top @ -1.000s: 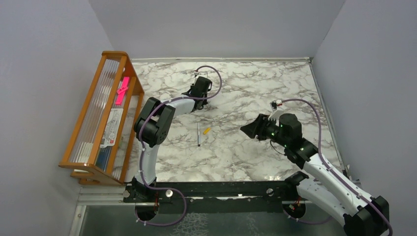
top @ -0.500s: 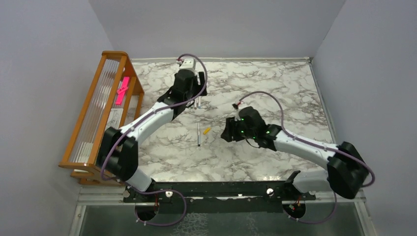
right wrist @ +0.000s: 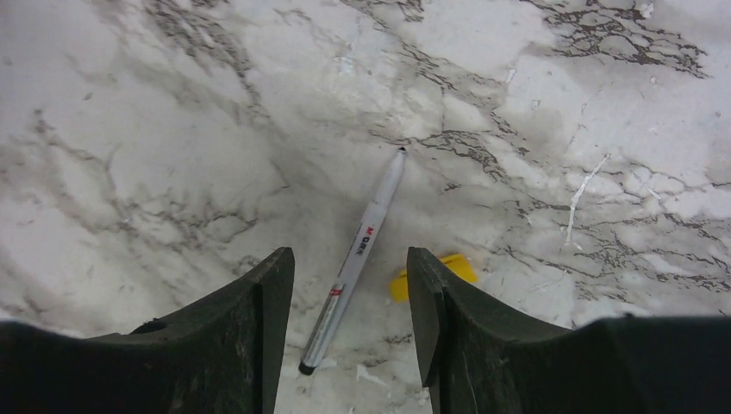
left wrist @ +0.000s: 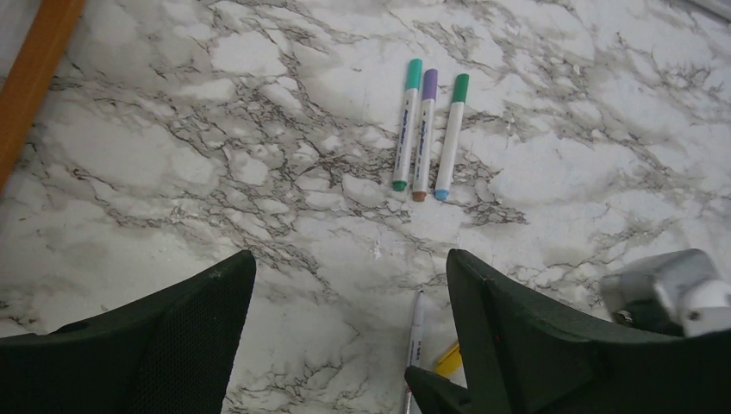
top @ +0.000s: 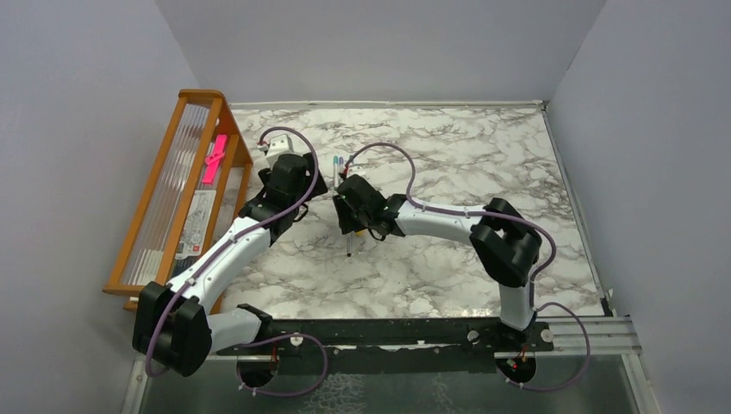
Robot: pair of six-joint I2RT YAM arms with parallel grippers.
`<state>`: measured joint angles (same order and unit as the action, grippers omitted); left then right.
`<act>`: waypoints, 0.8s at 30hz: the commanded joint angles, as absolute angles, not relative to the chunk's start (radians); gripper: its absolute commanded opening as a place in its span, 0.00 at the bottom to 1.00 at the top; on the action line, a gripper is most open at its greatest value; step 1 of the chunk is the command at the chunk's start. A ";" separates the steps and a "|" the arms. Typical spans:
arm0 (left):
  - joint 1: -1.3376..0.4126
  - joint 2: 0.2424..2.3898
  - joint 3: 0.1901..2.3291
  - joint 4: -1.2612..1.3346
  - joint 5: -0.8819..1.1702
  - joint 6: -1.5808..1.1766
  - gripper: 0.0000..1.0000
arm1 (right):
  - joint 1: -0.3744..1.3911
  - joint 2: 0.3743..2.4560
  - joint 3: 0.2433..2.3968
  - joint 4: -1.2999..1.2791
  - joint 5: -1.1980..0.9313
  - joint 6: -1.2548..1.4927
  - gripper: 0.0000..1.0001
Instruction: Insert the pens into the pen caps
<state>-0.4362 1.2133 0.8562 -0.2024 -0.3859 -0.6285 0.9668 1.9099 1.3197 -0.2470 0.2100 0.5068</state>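
Note:
Three capped pens [left wrist: 424, 134] with teal, purple and green caps lie side by side at the back middle of the marble table [top: 483, 164]; from above these pens [top: 340, 162] show between the two wrists. One uncapped pen [right wrist: 353, 259] lies flat with a yellow-orange pen cap [right wrist: 431, 274] just to its right. My right gripper [right wrist: 349, 259] hangs open low over this pen, one finger on either side of it, the right finger [right wrist: 448, 328] partly covering the cap. My left gripper [left wrist: 349, 259] stands wide open and empty, short of the capped pens.
A wooden rack [top: 172, 198] holding a pink strip [top: 214, 158] and papers stands along the left edge. Its rail [left wrist: 34, 69] shows in the left wrist view. Grey walls close the table on three sides. The two grippers [top: 332, 203] are close together.
My left gripper has drawn back leftward from the back of the table and opened wide. My right arm has swung left across the table and now sits over the loose pen and cap.

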 commanded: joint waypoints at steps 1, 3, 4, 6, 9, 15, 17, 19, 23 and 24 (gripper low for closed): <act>-0.404 1.148 0.860 -0.242 -0.424 -0.664 0.83 | 0.986 1.993 1.388 -0.319 0.327 0.515 0.50; -0.397 1.147 0.864 -0.242 -0.412 -0.663 0.83 | 0.986 2.020 1.402 -0.316 0.333 0.515 0.50; -0.396 1.147 0.864 -0.241 -0.408 -0.663 0.83 | 0.988 2.033 1.409 -0.313 0.339 0.513 0.50; -0.394 1.146 0.859 -0.236 -0.400 -0.663 0.83 | 0.987 2.056 1.423 -0.315 0.346 0.513 0.49; -0.394 1.148 0.851 -0.225 -0.387 -0.655 0.83 | 0.989 2.080 1.437 -0.320 0.350 0.509 0.45; -0.393 1.152 0.851 -0.214 -0.370 -0.648 0.83 | 0.994 2.098 1.439 -0.346 0.369 0.507 0.22; -0.393 1.152 0.850 -0.211 -0.365 -0.645 0.83 | 0.994 2.100 1.440 -0.355 0.351 0.520 0.11; -0.393 1.152 0.848 -0.207 -0.353 -0.640 0.83 | 0.993 2.094 1.431 -0.343 0.310 0.533 0.03; -0.391 1.155 0.847 -0.197 -0.316 -0.640 0.83 | 0.987 2.061 1.392 -0.296 0.254 0.569 0.01; -0.390 1.155 0.848 -0.192 -0.300 -0.638 0.83 | 0.985 2.040 1.373 -0.277 0.247 0.578 0.01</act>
<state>-0.3962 1.1576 0.8558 -0.2180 -0.3641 -0.6510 0.9817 2.0720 1.4155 -0.3195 0.3122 0.5274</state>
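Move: The uncapped pen lies about 5 cm below the right hand, its middle some 1 cm back and on the hand's left-right line. The yellow cap is about 1 cm ahead and 3 cm to the right, also 5 cm down. The three capped pens lie roughly 16 cm ahead, 1 cm left. From the left hand, the uncapped pen is about 8 cm back, 10 cm right and 16 cm down. Straight down, the right hand sinks about 5 cm with its fingers half open astride the uncapped pen, rolling some 10 degrees so its left side dips. Low at the table it stops, shuts and pinches the barrel between the middle and the tip. Open and empty, the left hand eases up and left about 2 cm. ##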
